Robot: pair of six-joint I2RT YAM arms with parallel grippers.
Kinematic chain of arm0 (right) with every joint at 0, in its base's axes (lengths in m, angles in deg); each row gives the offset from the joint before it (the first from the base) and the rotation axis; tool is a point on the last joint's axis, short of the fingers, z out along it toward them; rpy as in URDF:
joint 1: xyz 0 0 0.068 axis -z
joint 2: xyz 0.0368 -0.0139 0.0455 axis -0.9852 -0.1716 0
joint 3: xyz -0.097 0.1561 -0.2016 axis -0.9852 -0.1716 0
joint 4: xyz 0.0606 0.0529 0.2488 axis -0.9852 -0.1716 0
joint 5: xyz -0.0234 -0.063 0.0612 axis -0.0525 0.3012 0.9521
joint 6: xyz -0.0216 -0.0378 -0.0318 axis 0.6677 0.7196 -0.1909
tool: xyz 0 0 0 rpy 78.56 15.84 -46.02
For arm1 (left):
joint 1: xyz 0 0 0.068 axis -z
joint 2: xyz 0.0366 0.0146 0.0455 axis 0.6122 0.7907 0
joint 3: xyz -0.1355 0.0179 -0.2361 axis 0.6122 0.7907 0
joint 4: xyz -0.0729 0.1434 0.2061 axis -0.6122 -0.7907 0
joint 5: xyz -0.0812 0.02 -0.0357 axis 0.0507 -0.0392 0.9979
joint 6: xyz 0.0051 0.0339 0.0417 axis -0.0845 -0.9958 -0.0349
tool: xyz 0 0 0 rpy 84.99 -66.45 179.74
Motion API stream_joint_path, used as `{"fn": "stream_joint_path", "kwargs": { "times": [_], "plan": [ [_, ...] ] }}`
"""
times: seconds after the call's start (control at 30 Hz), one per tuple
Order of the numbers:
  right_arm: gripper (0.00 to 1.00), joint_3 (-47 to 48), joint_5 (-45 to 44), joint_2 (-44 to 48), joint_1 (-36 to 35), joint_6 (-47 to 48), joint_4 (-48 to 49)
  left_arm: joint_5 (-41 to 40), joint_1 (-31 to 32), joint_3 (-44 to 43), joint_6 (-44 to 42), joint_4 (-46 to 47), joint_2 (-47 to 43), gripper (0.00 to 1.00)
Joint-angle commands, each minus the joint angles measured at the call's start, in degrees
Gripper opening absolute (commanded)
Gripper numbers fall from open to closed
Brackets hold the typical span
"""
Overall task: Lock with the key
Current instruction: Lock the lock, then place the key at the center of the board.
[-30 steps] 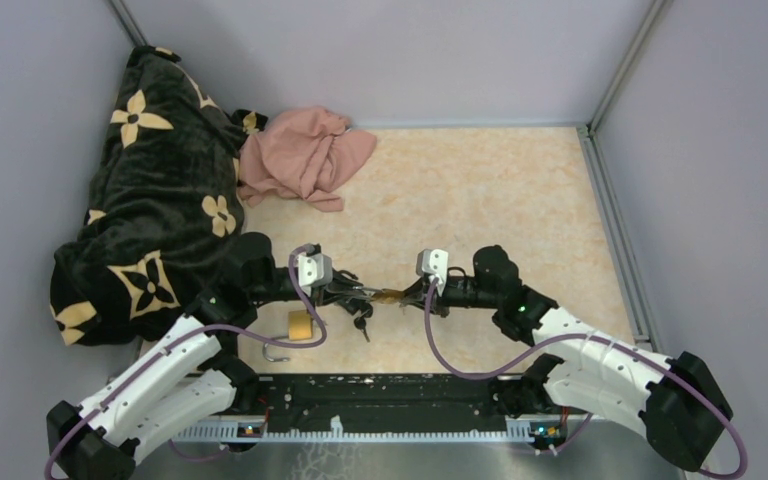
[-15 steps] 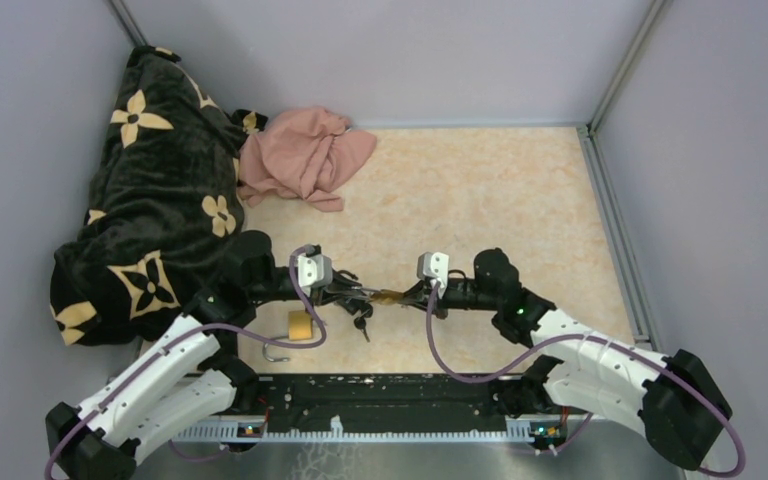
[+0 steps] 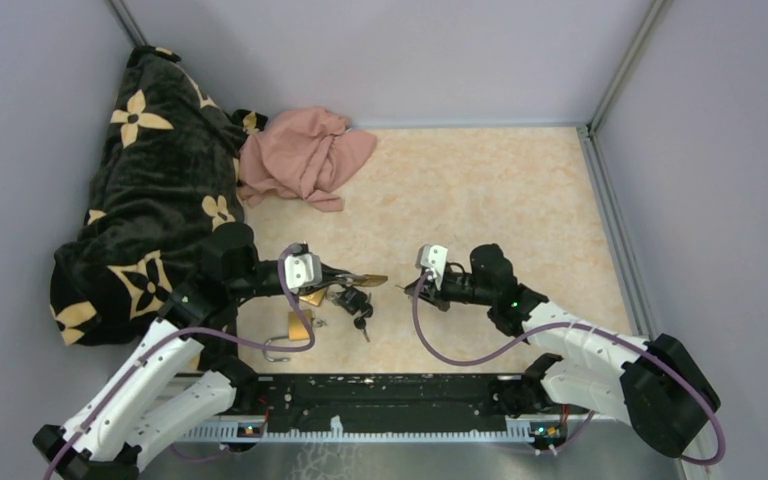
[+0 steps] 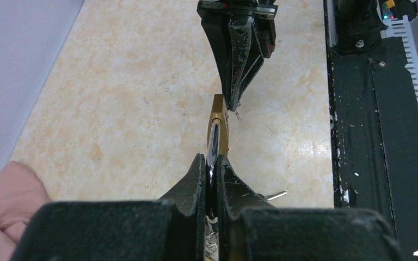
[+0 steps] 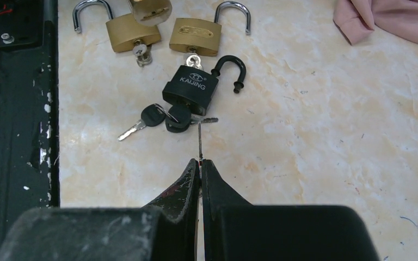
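My left gripper [image 3: 346, 277] is shut on the silver shackle of a brass padlock [image 3: 368, 279], holding it above the floor with its body pointing right. In the left wrist view the padlock [image 4: 219, 128] juts out edge-on past my left gripper [image 4: 211, 157]. My right gripper [image 3: 412, 285] faces it from the right, shut on a thin key [image 5: 200, 141] whose blade sticks out of the tips [image 5: 200, 161]. In the left wrist view the key's tip [image 4: 234, 112] lies just beside the padlock's end; whether they touch I cannot tell.
A black padlock [image 5: 190, 88] with an open shackle lies on the floor with black-headed keys [image 5: 163, 116] by it. Two more brass padlocks [image 5: 132, 33] [image 5: 196, 36] lie nearby. A pink cloth [image 3: 305, 155] and a black flowered blanket [image 3: 150, 190] fill the back left. A black rail [image 3: 390, 395] runs along the near edge.
The left arm has drawn back to the left and up with the padlock, opening a gap to the right gripper. The right gripper has closed tighter on the key.
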Motion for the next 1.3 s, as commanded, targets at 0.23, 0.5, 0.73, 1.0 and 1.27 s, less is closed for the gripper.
{"fn": "stream_joint_path", "kwargs": {
  "times": [0.23,0.5,0.73,1.0,1.27],
  "plan": [
    [0.00,0.41,-2.28,0.34,1.13,0.29,1.99,-2.53,-0.47,-1.81,-0.96,0.69,-1.98,0.00],
    [0.00,5.57,-11.96,-2.66,8.45,-16.80,4.92,-6.38,-0.47,6.90,25.88,19.95,1.67,0.00],
    [0.00,14.87,-14.87,-14.55,18.43,-25.47,-5.55,-7.84,-0.37,11.91,43.37,39.45,12.37,0.00],
    [0.00,22.72,-11.11,-31.13,29.46,-31.91,-8.82,-11.02,0.06,14.05,48.15,51.34,20.69,0.00],
    [0.00,29.34,-13.20,-40.92,30.74,-32.51,-12.47,-11.75,0.64,16.63,48.20,57.07,21.11,0.00]
  ]
}}
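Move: The right gripper holds the key. Its setting-down place is clear table about 19 cm ahead, 14 cm to its right and 13 cm below. From that hand, the brass lock in the left gripper sits some 8 cm left, 2 cm back and 8 cm higher; the black padlock on the table lies about 12 cm left, 4 cm ahead and 12 cm lower. From the left hand, the key is roughly 12 cm right, 3 cm ahead and 10 cm lower. Carry the key away from the lock with the right gripper, fingers kept shut: sweep forward and to the right, about 19 and 14 cm, staying level at first, then sink some 10 cm to the open table while swinging clockwise and tipping the fingertips down. Keep the left grip on the shackle and, after a slight rightward turn-back, bring the lock forward, down and somewhat right, rolling it about 35 degrees. ##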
